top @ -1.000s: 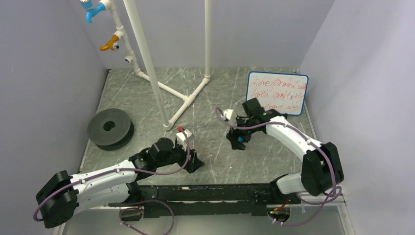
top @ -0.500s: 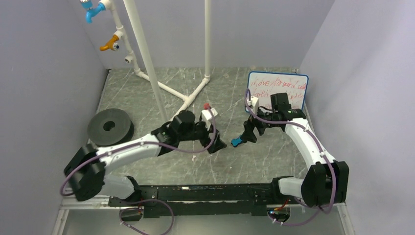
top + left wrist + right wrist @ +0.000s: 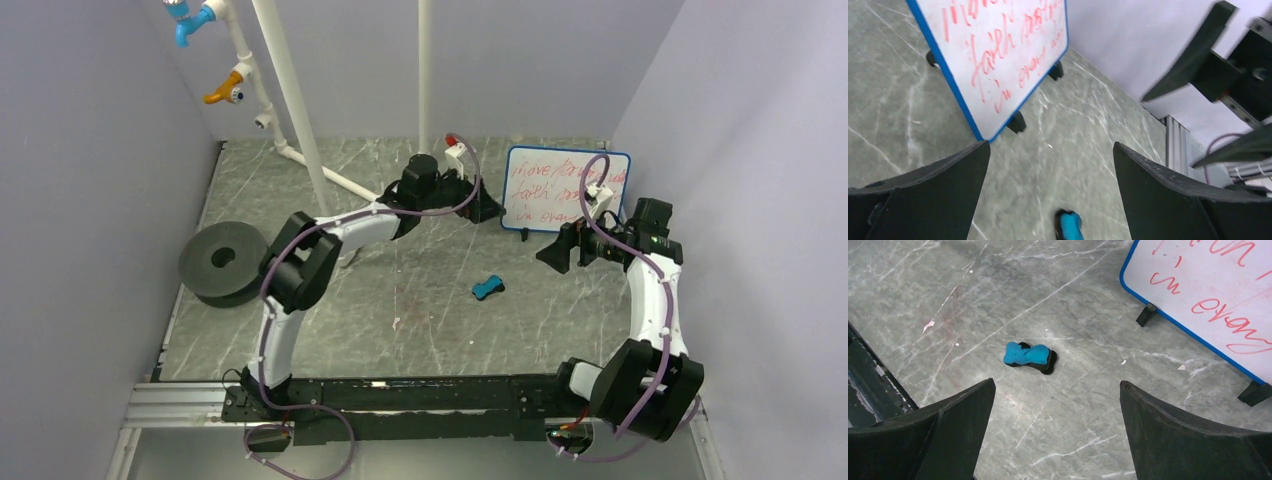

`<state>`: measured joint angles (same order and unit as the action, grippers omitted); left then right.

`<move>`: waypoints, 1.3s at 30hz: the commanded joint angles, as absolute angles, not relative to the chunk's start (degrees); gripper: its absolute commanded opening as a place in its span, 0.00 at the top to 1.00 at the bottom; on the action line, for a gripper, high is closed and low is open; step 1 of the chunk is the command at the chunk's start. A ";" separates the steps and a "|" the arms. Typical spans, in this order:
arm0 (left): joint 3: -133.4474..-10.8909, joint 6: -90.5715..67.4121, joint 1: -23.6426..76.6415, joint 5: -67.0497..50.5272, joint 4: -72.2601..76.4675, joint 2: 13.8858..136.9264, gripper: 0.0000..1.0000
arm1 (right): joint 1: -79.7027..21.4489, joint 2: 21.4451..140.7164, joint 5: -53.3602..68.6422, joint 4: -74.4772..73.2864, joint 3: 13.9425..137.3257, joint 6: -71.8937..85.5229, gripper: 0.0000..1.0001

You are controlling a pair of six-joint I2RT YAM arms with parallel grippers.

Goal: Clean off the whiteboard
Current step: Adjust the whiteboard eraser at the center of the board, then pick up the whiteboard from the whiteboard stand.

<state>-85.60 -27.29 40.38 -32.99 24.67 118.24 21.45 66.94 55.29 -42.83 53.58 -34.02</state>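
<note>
The whiteboard (image 3: pixel 566 190), blue-rimmed with red handwriting, stands tilted on black feet at the far right. It also shows in the left wrist view (image 3: pixel 998 50) and the right wrist view (image 3: pixel 1213 290). A small blue eraser (image 3: pixel 488 288) lies alone on the table in front of it, and shows in both wrist views (image 3: pixel 1028 355) (image 3: pixel 1069 226). My left gripper (image 3: pixel 487 210) is open and empty just left of the board's left edge (image 3: pixel 1051 146). My right gripper (image 3: pixel 552 258) is open and empty below the board, right of the eraser (image 3: pixel 1058 384).
A black round disc (image 3: pixel 226 262) lies at the left. A white pipe frame (image 3: pixel 330 180) stands at the back middle, with blue (image 3: pixel 190 20) and orange (image 3: pixel 225 92) taps high at the left. Grey walls close in both sides. A black rail (image 3: pixel 400 395) runs along the near edge.
The right gripper moved up from the blue eraser, which still lies on the table, and drew back to the right. The left arm swung from the near middle to the board's left edge.
</note>
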 commanded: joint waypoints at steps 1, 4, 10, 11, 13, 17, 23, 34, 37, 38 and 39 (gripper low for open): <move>-94.58 -32.45 40.57 -32.58 33.19 125.56 0.01 | 23.49 66.67 60.61 -42.97 52.92 -34.99 0.04; -99.27 -32.53 40.51 -29.76 34.84 130.57 0.01 | 23.82 67.66 60.59 -43.35 53.04 -35.47 0.04; -109.00 -37.79 39.79 -31.37 35.91 141.12 0.01 | 24.16 68.49 60.02 -43.54 52.95 -36.18 0.04; -109.81 -38.43 39.61 -31.20 36.29 142.42 0.01 | 24.19 68.82 59.98 -43.70 53.07 -36.39 0.04; -110.26 -39.80 39.20 -30.61 37.39 144.48 0.02 | 24.22 69.23 59.83 -44.07 53.26 -36.85 0.04; -110.15 -41.69 38.16 -30.27 39.20 146.50 0.10 | 24.41 69.59 59.72 -44.30 53.17 -37.37 0.04; -115.27 -44.82 38.29 -34.39 42.16 151.08 0.20 | 24.41 70.54 59.50 -44.47 53.35 -37.74 0.04; -118.39 -48.06 39.70 -33.68 47.50 155.76 0.42 | 24.77 70.41 59.48 -44.47 53.09 -37.86 0.04; -118.62 -47.97 39.92 -33.03 47.46 156.27 0.46 | 24.81 70.47 59.52 -44.49 53.08 -37.90 0.04; -118.70 -48.17 39.94 -32.85 47.53 156.58 0.47 | 24.83 70.48 59.48 -44.50 53.04 -37.86 0.04; -118.87 -48.49 39.97 -32.71 47.80 156.88 0.49 | 24.83 70.44 59.50 -44.49 53.06 -37.88 0.04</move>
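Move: The whiteboard's left edge, where the empty left hand will close, is about 9 cm ahead of it, 8 cm to its right and 10 cm lower; the board's middle lies some 10 cm ahead, 21 cm right and 8 cm below. The board's left foot is roughly 6 cm ahead, 15 cm right and 17 cm below. The eraser is about 5 cm back, 4 cm right and 17 cm down. From the right hand, the whiteboard is some 19 cm ahead, 2 cm left and 6 cm lower. The whiteboard's lower left edge is taken between the left hand's fingers: the hand sweeps forward and right, sinking as it goes, then drops more steeply to about 10 cm lower in all, with a last small drift right and slightly back. Its fingertips tip up some 15 degrees towards level, and the fingers narrow from wide open to about half, one on each side of the board; no firm grip shows yet. ##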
